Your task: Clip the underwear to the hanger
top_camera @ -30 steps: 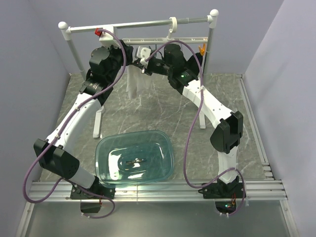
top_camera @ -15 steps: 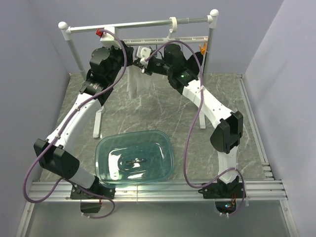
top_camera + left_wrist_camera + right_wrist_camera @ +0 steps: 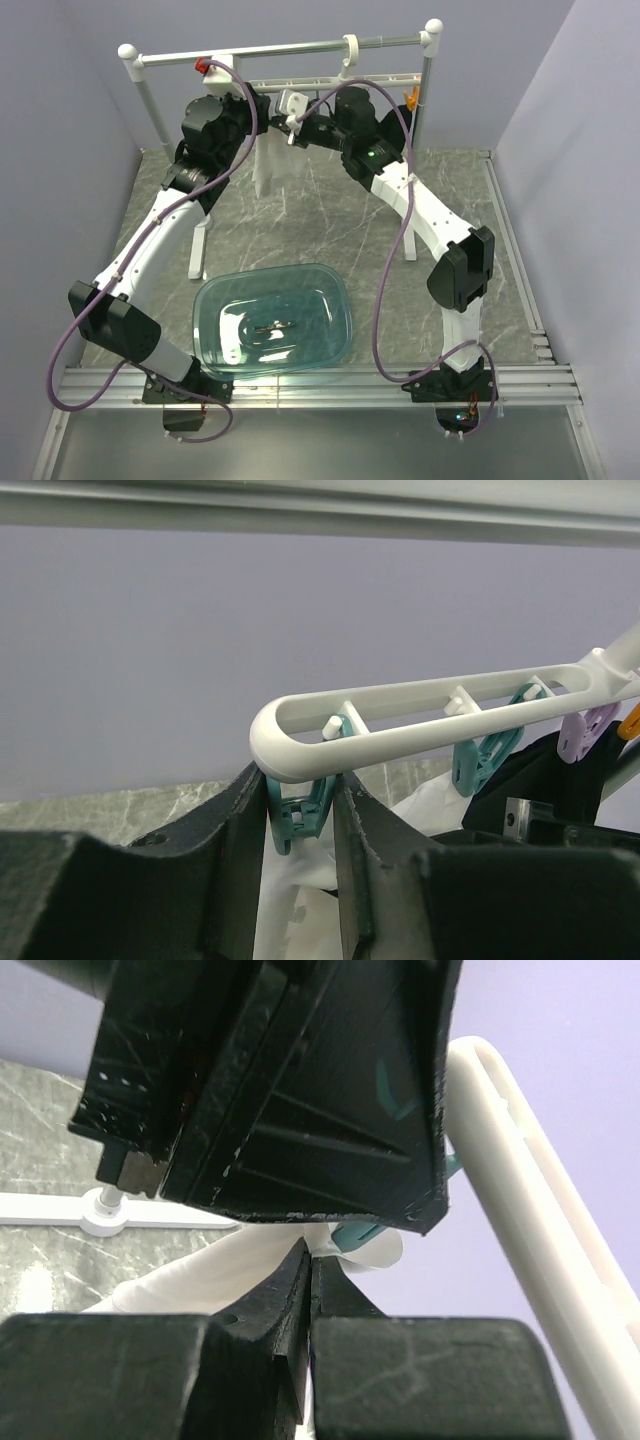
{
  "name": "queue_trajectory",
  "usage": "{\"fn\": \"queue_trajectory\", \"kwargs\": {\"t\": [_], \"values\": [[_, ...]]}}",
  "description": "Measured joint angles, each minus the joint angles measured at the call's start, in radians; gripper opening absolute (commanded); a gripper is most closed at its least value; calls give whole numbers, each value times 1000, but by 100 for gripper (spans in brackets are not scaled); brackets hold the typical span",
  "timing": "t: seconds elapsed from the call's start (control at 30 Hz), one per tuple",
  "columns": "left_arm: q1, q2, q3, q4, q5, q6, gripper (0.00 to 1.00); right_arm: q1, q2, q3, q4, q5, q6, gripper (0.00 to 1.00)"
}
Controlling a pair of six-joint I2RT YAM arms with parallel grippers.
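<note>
The hanger (image 3: 340,79) hangs by its hook from the back rail; its white bar also shows in the left wrist view (image 3: 420,715). My left gripper (image 3: 262,108) (image 3: 298,792) is shut on the end teal peg (image 3: 300,805), one finger pressing each side. The white underwear (image 3: 270,168) hangs below that peg, its top edge (image 3: 320,855) right under the peg's mouth. My right gripper (image 3: 298,128) (image 3: 310,1255) is shut on the underwear's upper edge (image 3: 200,1270) and holds it up against the teal peg (image 3: 355,1232). Whether the peg bites the fabric is hidden.
The grey metal rail (image 3: 280,48) on white posts spans the back. A second teal peg (image 3: 490,755), a purple peg (image 3: 578,735) and an orange peg (image 3: 408,98) hang further along the hanger. A clear teal bin (image 3: 215,300) sits at the front centre. Walls stand close on three sides.
My right gripper has lifted the underwear slightly up. The left gripper has stayed on the peg.
</note>
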Motion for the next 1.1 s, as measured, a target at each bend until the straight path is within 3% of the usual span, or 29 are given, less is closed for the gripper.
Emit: {"fn": "queue_trajectory", "kwargs": {"t": [0.3, 0.63, 0.77, 1.1], "values": [[0, 0, 0, -5, 0, 4, 1, 0, -17, -2, 22, 4, 6, 0], [0, 0, 1, -23, 5, 2, 35, 0, -19, -15, 38, 5, 6, 0], [1, 0, 1, -24, 7, 1, 57, 0, -19, -15, 40, 5, 6, 0], [5, -29, -31, 18, 10, -3, 74, 0, -21, -17, 49, 8, 21, 0]]}}
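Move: The left fingers already squeeze the free teal clip at the hanger's left end; the hanger end is about 3 cm above that hand, the underwear's pinched edge roughly 4 cm below and 2 cm to its right, all about level in reach, and the second teal clip some 12 cm to its right, straight across. From the shut right fingers, which hold that edge, the free clip lies about 4 cm up, 2 cm left and 1 cm ahead. The right hand, still pinching the underwear just under the clip, lifts it about 1.5 cm up towards the clip's jaws in the first half, then holds there with its fingers shut. The left hand stays almost in place with its squeeze on the clip, sinking only half a centimetre, then opens its fingers wide, lets go of the clip's arms and just starts to ease back towards its base. ##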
